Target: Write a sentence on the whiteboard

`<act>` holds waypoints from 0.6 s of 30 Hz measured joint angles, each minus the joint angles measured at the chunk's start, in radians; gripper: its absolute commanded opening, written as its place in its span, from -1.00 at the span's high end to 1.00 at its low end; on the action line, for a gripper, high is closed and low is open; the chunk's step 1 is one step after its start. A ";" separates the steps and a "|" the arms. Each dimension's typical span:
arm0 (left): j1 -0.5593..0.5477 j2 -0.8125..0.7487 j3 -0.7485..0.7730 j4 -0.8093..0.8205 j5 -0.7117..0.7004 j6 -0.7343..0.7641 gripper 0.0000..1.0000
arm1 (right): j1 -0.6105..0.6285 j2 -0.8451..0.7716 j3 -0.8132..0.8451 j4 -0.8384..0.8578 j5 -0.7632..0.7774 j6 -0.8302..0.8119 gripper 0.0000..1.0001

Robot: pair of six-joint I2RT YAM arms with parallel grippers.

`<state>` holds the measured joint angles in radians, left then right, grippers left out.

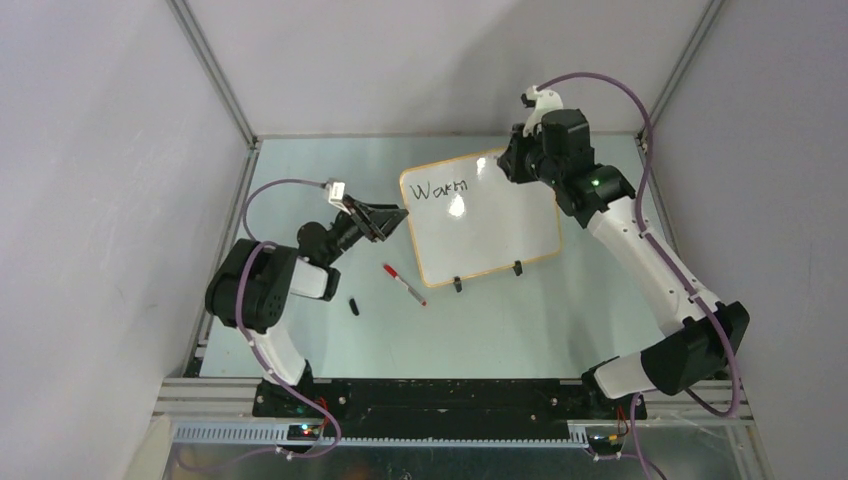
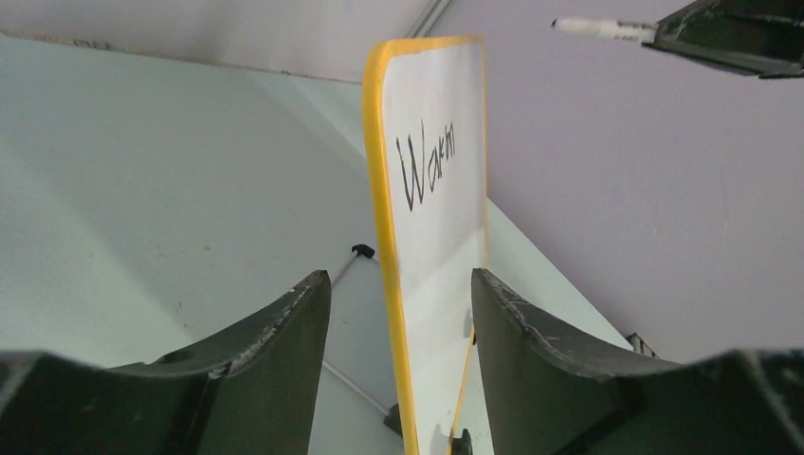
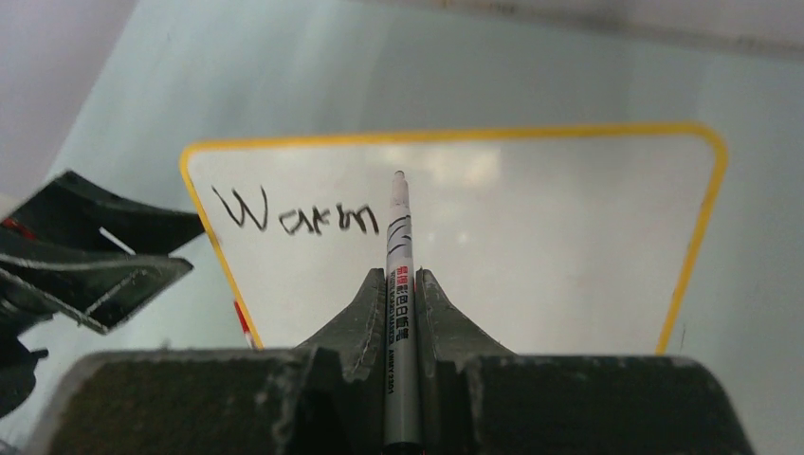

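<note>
The whiteboard (image 1: 490, 225) stands tilted on two black clip feet, its frame orange-yellow. The sentence (image 1: 440, 189) on it reads only "Warm", in black at the top left. My right gripper (image 3: 401, 277) is shut on a grey-barrelled marker (image 3: 399, 232), whose tip hangs just right of the sentence (image 3: 296, 214) and well clear of the whiteboard (image 3: 531, 237). My left gripper (image 2: 400, 289) is open, one finger on each side of the whiteboard (image 2: 436, 218) at its left edge, with gaps showing on both sides. In the top view my left gripper (image 1: 393, 217) sits at that edge.
A red-capped marker (image 1: 403, 284) lies on the table in front of the board's lower left corner. A small black cap (image 1: 354, 306) lies to its left. Grey walls and metal rails enclose the table on three sides.
</note>
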<state>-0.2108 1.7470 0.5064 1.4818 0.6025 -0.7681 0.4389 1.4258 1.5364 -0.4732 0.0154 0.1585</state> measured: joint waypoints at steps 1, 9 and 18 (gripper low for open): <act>-0.003 0.005 0.000 0.000 0.002 -0.002 -0.16 | 0.003 0.001 -0.015 -0.012 -0.011 0.003 1.00; -0.011 0.065 0.041 -0.002 0.031 -0.024 0.01 | 0.060 0.007 -0.027 -0.036 -0.006 0.002 1.00; -0.012 0.122 0.135 -0.007 0.089 -0.045 0.28 | 0.113 0.047 -0.063 -0.010 0.056 -0.002 1.00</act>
<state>-0.2226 1.8687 0.6415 1.4746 0.6918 -0.8131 0.5522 1.4727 1.4738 -0.4831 0.0719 0.1562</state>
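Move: The right hand holds the marker. The blank spot it heads for, just right of the "m" of "Warm", lies about 6 cm ahead, 7 cm left and 14 cm below; the middle of "Warm" is roughly 5 cm ahead, 13 cm left and 14 cm below. For the left hand, the whiteboard's left edge is some 3 cm ahead, 4 cm right and level, with the red marker about 14 cm back, 3 cm right and 17 cm below. Right hand lowers its marker about 5 cm, leftward too, towards "Warm"; left fingers partly close, nearing the board's edge. ##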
